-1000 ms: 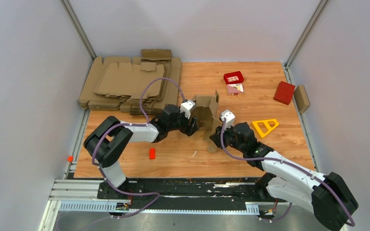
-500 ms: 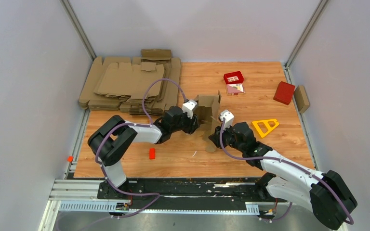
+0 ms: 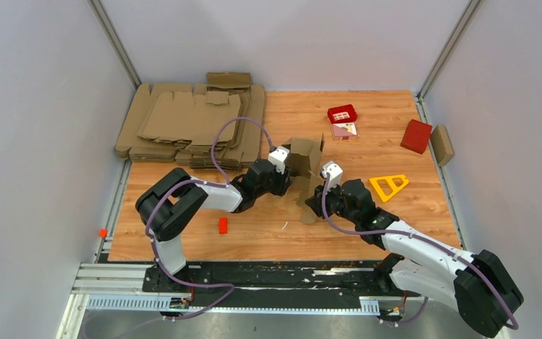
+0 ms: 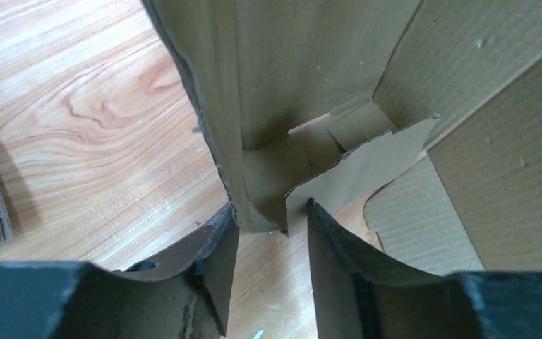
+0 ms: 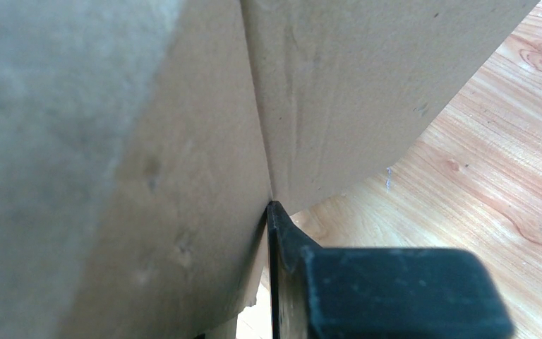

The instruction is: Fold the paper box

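Observation:
The paper box [image 3: 305, 164], a brown die-cut piece, stands half-formed and upright at the table's middle, between both grippers. My left gripper [image 3: 286, 181] reaches it from the left. In the left wrist view its fingertips [image 4: 229, 215] pinch the lower corner of the box's [image 4: 310, 85] wall and an inner flap, both tips touching cardboard. My right gripper [image 3: 317, 199] holds the box's near bottom flap from the right. In the right wrist view one dark finger [image 5: 282, 240] presses flat against the cardboard [image 5: 148, 141]. Cardboard hides the other finger.
A pile of flat brown blanks [image 3: 190, 121] fills the back left. At the back right are a small red box [image 3: 342, 113], a printed card [image 3: 344, 130], a second red box [image 3: 416, 135] and a brown block [image 3: 442, 145]. Nearer lie a yellow triangle [image 3: 388, 185] and a small red piece [image 3: 223, 225].
The left gripper's jaws have narrowed onto the box's lower corner, and that arm has shifted slightly right. The box now stands a little straighter. The right arm has kept still.

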Robot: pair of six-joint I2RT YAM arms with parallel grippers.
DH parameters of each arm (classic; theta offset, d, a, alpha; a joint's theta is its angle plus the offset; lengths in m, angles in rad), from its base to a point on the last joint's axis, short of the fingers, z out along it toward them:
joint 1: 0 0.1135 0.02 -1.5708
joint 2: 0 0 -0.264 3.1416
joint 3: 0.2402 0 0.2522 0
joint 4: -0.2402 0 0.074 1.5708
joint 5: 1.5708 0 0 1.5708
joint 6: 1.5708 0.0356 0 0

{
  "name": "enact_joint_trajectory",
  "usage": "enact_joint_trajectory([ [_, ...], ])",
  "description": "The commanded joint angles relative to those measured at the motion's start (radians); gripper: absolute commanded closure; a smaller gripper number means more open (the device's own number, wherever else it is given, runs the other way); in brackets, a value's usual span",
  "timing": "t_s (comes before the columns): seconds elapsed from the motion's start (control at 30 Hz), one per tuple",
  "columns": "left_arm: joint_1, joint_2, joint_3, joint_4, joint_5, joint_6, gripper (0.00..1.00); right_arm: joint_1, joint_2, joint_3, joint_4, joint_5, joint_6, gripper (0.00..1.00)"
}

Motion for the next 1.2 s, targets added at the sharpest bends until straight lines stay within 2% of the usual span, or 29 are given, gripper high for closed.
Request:
enact_joint_trajectory([
  [0.0, -0.007, 0.025, 0.015, 0.069, -0.025, -0.043, 0.48, -0.001, -0.002, 0.024, 0.024, -0.022, 0.004, 0.82],
  [0.03, -0.007, 0.029, 0.015, 0.084, -0.013, -0.044, 0.44, -0.002, -0.003, 0.022, 0.024, -0.02, 0.004, 0.82],
  [0.13, -0.006, 0.03, 0.01, 0.099, -0.015, -0.031, 0.24, -0.002, -0.005, 0.022, 0.024, -0.021, 0.003, 0.82],
  [0.17, -0.005, 0.027, 0.004, 0.104, -0.02, -0.022, 0.21, -0.002, -0.007, 0.021, 0.022, -0.023, 0.003, 0.82],
  [0.43, 0.008, -0.053, -0.073, 0.195, 0.04, 0.045, 0.12, -0.002, -0.018, 0.02, 0.019, -0.023, 0.001, 0.82],
  [0.6, 0.012, -0.145, -0.132, 0.213, 0.04, 0.082, 0.01, -0.002, -0.018, 0.019, 0.019, -0.022, 0.002, 0.82],
  [0.87, 0.012, -0.24, -0.183, 0.185, 0.031, 0.092, 0.0, -0.002, -0.011, 0.026, 0.016, -0.019, 0.007, 0.82],
  [1.17, 0.047, -0.412, -0.232, 0.121, -0.072, 0.123, 0.0, -0.004, -0.029, 0.025, 0.004, 0.009, 0.011, 0.82],
])
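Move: The paper box stands open-sided close in front of the left hand, its middle about 5 cm ahead, 6 cm right and 3 cm higher; its small bottom flap is right at the fingertips, some 2 cm ahead and 1 cm right. The cardboard stack's middle lies around 25 cm ahead and 28 cm left of that hand, the orange block 11 cm back and 18 cm left. From the right hand, the box's middle is about 14 cm ahead and 2 cm left. The box's bottom flap and wall corner are released as the left fingers spread from under half to wide open, dipping about half a centimetre. The left hand then draws off, rising about 7 cm while going some 4 cm left and 2 cm back, fingertips tilting up about 15 degrees. The right hand stays in place, still pinching the box's near wall. ##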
